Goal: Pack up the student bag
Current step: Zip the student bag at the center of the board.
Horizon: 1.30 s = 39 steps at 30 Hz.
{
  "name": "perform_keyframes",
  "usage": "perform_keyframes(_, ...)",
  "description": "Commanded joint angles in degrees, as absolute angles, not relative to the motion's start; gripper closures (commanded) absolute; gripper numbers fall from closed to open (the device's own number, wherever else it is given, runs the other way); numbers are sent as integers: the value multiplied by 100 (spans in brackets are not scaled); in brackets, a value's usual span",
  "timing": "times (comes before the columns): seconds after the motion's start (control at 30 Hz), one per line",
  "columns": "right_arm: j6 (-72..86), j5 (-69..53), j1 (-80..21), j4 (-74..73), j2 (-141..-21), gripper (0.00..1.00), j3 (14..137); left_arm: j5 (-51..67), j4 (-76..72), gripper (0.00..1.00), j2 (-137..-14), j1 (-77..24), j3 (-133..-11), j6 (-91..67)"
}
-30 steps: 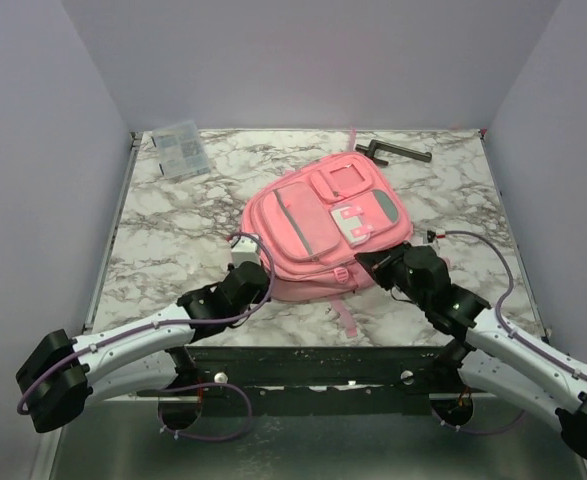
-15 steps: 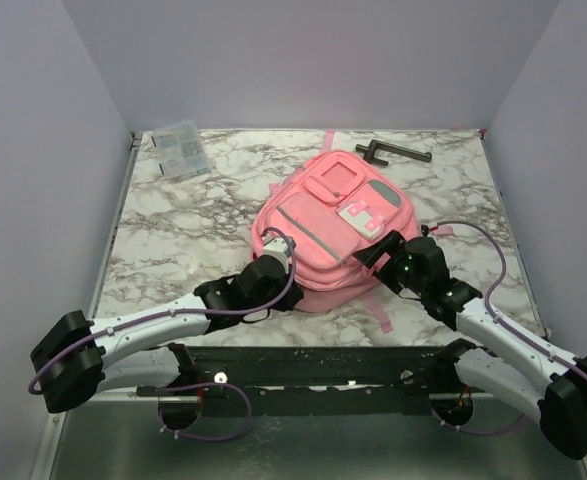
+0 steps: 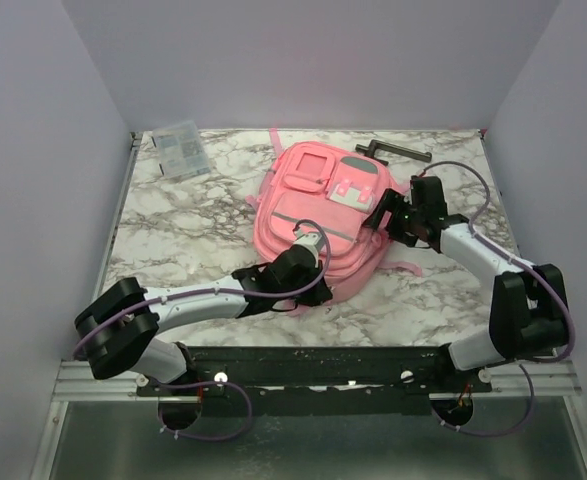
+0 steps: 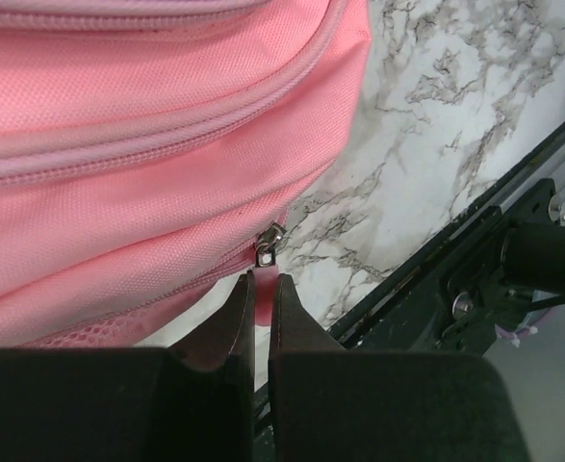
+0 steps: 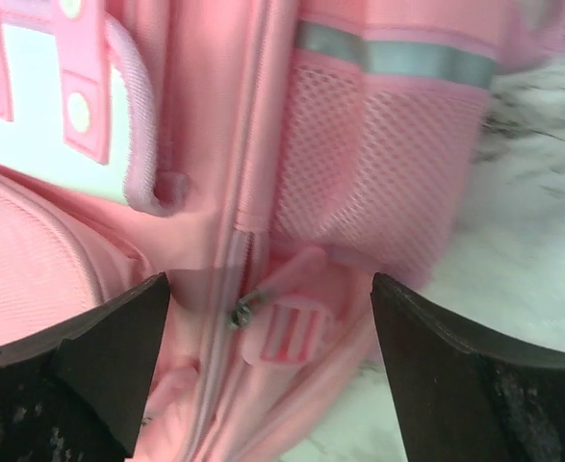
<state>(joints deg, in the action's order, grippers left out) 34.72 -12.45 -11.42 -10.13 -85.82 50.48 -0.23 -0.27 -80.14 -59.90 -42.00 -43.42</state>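
Observation:
The student bag [image 3: 313, 195] is a pink backpack lying flat at the table's middle back, with its front pockets facing up. My left gripper [image 3: 318, 285] is at the bag's near edge. In the left wrist view it [image 4: 260, 282] is shut on a pink zipper pull [image 4: 260, 294], just below the metal slider [image 4: 267, 253]. My right gripper [image 3: 376, 218] is at the bag's right side. In the right wrist view it [image 5: 272, 322] is open, and a pink striped zipper tab [image 5: 287, 332] lies between the wide-apart fingers, untouched.
A clear plastic box [image 3: 180, 148] lies at the back left corner. A black handled tool [image 3: 393, 150] lies at the back, just right of the bag. The black frame rail [image 4: 475, 260] runs along the table's near edge, close to my left gripper.
The bag has turned roughly in place. Both arms have reached farther out with it. My right gripper has gone from shut to open; the left has stayed shut.

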Motion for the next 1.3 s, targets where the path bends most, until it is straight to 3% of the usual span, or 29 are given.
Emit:
perform_keyframes(0.0,3276,49,-1297,-2476,-7896,11,4923,978,-378,100,-8142,-5933,-4467,-4248)
perform_keyframes(0.17,3837,-390,-1623,-2855,-6702,9,4243,1277,-557,100,-8387,-5933,-4709,-4309)
perform_keyframes(0.37,5440,-1925,-2198,-1741,-5764,15,3220,1269,-564,100,-8403,-5948,-4786,-4434)
perform_keyframes(0.47,6290,-1776,-2361,-999,-5523,19,2705,1233,-564,100,-8441,-5972,-4836,-4395)
perform_keyframes(0.63,6671,-1296,-2364,-500,-5631,38,2525,1260,-550,100,-8561,-6080,-4904,-4330)
perform_keyframes(0.97,6645,-832,-2362,-302,-5861,41,2561,1186,-346,100,-8668,-6103,-4955,-4217)
perform_keyframes(1.0,6640,-802,-2368,-257,-5902,46,2551,1151,-270,100,-8686,-6108,-4985,-4198)
perform_keyframes(1.2,6603,-148,-2364,-437,-5618,99,2480,248,632,100,-8585,-6010,-5037,-4152)
perform_keyframes(1.27,6422,-38,-2344,-558,-5545,100,2553,-183,970,100,-8517,-5924,-5019,-4110)
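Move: Back toward the bases from the right hand, about 12 cm and some 5 cm to its left, at roughly its own height, lies the seam fold at the student bag's near right edge. The white label is about 7 cm ahead, 6 cm left and a little lower; the side strap on the table is 11 cm back, 6 cm right. From the left hand, which already holds the zipper pull, that fold is some 8 cm ahead and 10 cm right. Swinging back about 12 cm towards its base, the right hand rises slightly, veers right and then left, sinks again and rolls some 20 degrees, left side up. At the bag's near right edge it stays almost in place and closes from wide open, pinching the seam fold between its fingertips. The left hand keeps its grip on the zipper pull and draws it about 3 cm to the right, towards that fold. ##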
